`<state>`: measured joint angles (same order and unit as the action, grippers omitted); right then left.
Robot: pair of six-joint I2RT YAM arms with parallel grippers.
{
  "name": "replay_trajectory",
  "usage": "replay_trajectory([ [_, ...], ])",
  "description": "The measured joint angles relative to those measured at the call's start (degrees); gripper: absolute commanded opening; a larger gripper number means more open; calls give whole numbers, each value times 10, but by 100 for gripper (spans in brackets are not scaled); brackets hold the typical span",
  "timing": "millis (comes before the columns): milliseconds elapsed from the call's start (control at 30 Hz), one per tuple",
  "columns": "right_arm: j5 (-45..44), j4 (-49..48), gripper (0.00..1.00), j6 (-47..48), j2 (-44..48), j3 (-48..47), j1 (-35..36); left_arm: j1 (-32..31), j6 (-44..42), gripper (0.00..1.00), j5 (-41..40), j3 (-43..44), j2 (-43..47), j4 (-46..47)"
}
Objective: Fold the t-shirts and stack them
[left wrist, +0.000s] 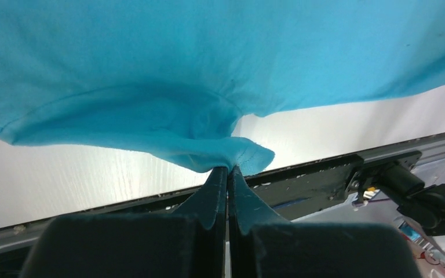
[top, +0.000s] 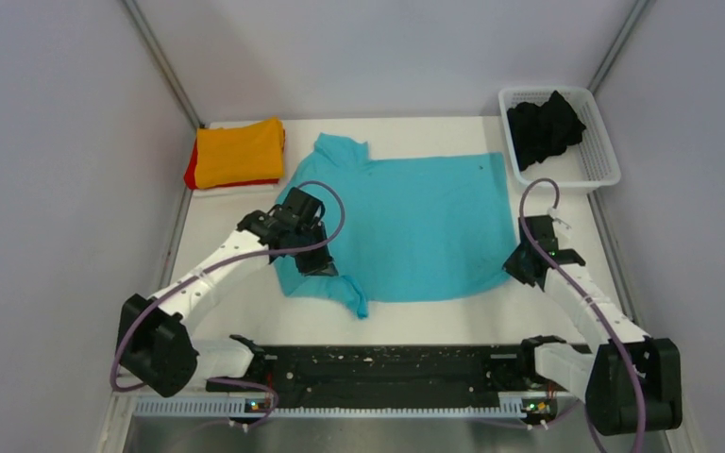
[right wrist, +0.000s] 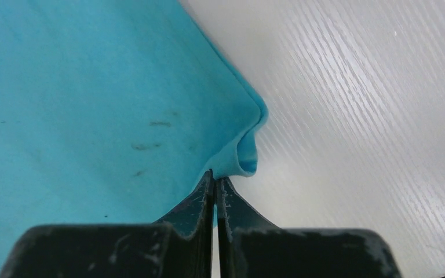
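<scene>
The turquoise t-shirt (top: 415, 226) lies spread on the white table, collar toward the far left. My left gripper (top: 313, 253) is shut on its near left part, by the sleeve; in the left wrist view the cloth (left wrist: 168, 87) is pinched at the gripper (left wrist: 228, 169) and lifted. My right gripper (top: 519, 266) is shut on the shirt's near right corner; in the right wrist view the hem (right wrist: 92, 104) curls at the gripper (right wrist: 214, 176). The orange shirt (top: 240, 151) lies folded on the red shirt (top: 192, 170) at the far left. The black shirt (top: 543, 127) is bundled in the basket.
A white mesh basket (top: 597, 151) stands at the far right corner. A black rail (top: 387, 363) runs along the table's near edge between the arm bases. Grey walls close in the left, right and back.
</scene>
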<state>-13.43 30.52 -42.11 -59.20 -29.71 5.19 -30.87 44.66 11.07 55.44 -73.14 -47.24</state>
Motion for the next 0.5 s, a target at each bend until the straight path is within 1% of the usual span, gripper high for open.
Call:
replay_trajectory([
  [267, 7, 2, 0, 57, -82, -104, 0, 46, -20, 0, 2, 68, -30, 0],
  [500, 9, 4, 0, 85, -145, -163, 0, 100, -40, 0, 0, 100, -53, -5],
])
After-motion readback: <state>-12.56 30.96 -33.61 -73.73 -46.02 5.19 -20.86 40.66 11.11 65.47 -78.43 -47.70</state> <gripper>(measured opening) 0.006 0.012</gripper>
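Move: The left hand holds the turquoise t-shirt's near side; the shirt's far left shoulder corner lies about 28 cm ahead, 9 cm right and 11 cm below, with the folded orange shirt 27 cm ahead, 21 cm left. From the right hand, holding the near right corner, the far right corner is some 27 cm ahead, 3 cm left and 3 cm below; the white basket is 30 cm ahead, 12 cm right. Both closed hands carry the shirt's near edge about 7 cm forward, rising 3 cm, towards its far edge. ##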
